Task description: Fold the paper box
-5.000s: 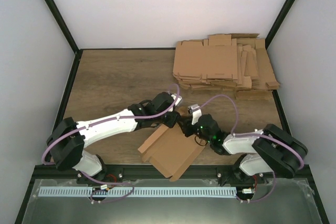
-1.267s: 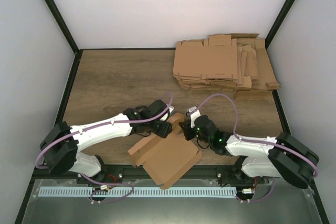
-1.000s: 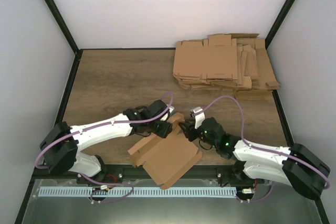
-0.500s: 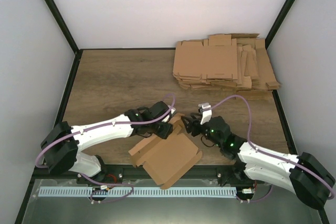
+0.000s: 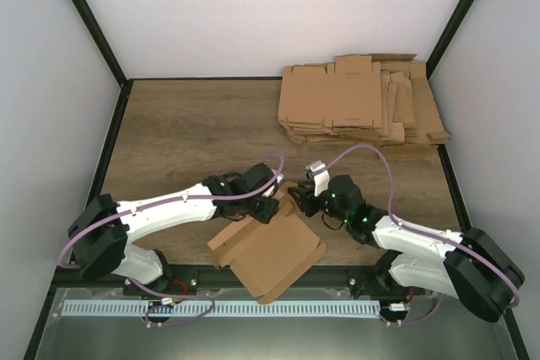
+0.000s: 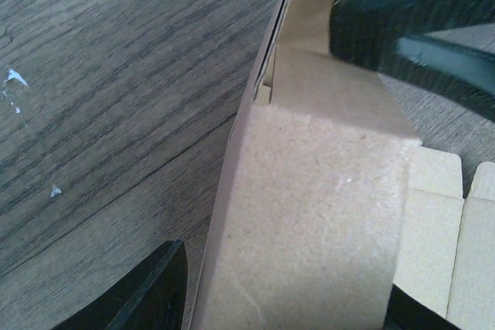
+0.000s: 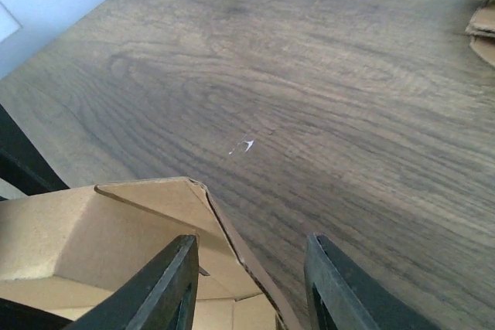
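The paper box (image 5: 274,250) is a brown cardboard piece lying near the table's front edge, with its far wall folded up. My left gripper (image 5: 266,206) is shut on that raised wall. In the left wrist view the wall (image 6: 325,191) fills the space between my left gripper's (image 6: 286,284) fingers. My right gripper (image 5: 297,200) is at the box's far corner, open. In the right wrist view the corner's edge (image 7: 220,226) runs between the right gripper's (image 7: 249,249) fingers, apart from the left one and nearer the right one lower down. The right gripper's dark fingers (image 6: 410,21) show beyond the wall in the left wrist view.
A pile of flat cardboard blanks (image 5: 359,107) lies at the table's back right; its edge (image 7: 479,5) shows in the right wrist view. Bare wooden table (image 5: 186,132) stretches behind and to the left of the box. Black frame posts stand at the table's corners.
My right gripper backed off to the right, opened wider, then came back to the box's far corner with its jaws narrower. The left gripper kept its hold; the box shifted and turned with it.
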Motion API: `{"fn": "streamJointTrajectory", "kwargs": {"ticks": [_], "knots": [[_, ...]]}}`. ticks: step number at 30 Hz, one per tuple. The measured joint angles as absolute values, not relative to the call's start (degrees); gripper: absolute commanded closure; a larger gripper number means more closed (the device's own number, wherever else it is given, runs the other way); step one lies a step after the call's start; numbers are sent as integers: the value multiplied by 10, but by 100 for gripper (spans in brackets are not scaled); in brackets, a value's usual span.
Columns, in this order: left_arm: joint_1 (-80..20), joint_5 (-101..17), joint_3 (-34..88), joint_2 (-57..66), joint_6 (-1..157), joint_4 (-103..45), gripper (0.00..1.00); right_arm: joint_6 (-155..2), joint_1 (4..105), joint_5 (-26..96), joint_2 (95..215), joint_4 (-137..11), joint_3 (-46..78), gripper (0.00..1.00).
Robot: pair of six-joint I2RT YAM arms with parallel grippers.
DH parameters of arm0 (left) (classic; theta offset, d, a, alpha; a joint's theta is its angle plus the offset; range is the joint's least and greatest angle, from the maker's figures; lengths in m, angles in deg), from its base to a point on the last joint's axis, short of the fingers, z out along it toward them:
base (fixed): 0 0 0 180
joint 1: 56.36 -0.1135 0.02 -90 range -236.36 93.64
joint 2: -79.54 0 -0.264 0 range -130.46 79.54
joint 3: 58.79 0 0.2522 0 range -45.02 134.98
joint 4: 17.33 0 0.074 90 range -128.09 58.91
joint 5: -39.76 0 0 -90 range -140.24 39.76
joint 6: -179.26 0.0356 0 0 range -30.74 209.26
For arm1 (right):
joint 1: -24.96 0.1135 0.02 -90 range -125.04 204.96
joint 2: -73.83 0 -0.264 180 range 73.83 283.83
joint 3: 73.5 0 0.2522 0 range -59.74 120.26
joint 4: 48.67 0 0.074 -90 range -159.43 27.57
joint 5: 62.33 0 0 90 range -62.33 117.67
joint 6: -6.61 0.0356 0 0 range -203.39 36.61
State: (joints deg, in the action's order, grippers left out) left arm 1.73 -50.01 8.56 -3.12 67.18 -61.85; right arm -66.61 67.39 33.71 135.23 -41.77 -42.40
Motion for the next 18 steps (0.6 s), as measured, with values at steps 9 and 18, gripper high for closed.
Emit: {"fn": "streamJointTrajectory", "kwargs": {"ticks": [9, 18], "knots": [[21, -501, 92, -37, 672, -622, 51, -702, 674, 376, 1368, -429, -414, 71], [21, -503, 96, -42, 673, -627, 51, -720, 688, 371, 1388, -456, -382, 83]]}}
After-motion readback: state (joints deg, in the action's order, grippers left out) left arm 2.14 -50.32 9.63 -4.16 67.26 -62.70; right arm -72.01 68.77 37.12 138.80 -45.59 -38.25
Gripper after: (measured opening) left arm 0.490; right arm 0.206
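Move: The box's upright end flap stands just off the right hand's open fingertips, some 2 cm to its left, neither ahead nor back, and about 2 cm lower. From the right hand, the folded side wall's middle is about 8 cm back, 11 cm left and 3 cm lower; the base panel lies roughly 16 cm back, 4 cm left and 10 cm lower. From the left hand, the end flap is about 4 cm ahead, 5 cm right and nearly level. The right hand eases about 2 cm left, with a slight dip and draw back at first, onto the box's end flap, while its wrist swings under 10 degrees counter-clockwise and its fingers close to about half their first gap, one inside the flap and one outside, to pinch the flap's upright edge. The left hand stays put pointing steeply down, its half-open fingers still astride the folded side wall beside the flap as the right hand works there. ##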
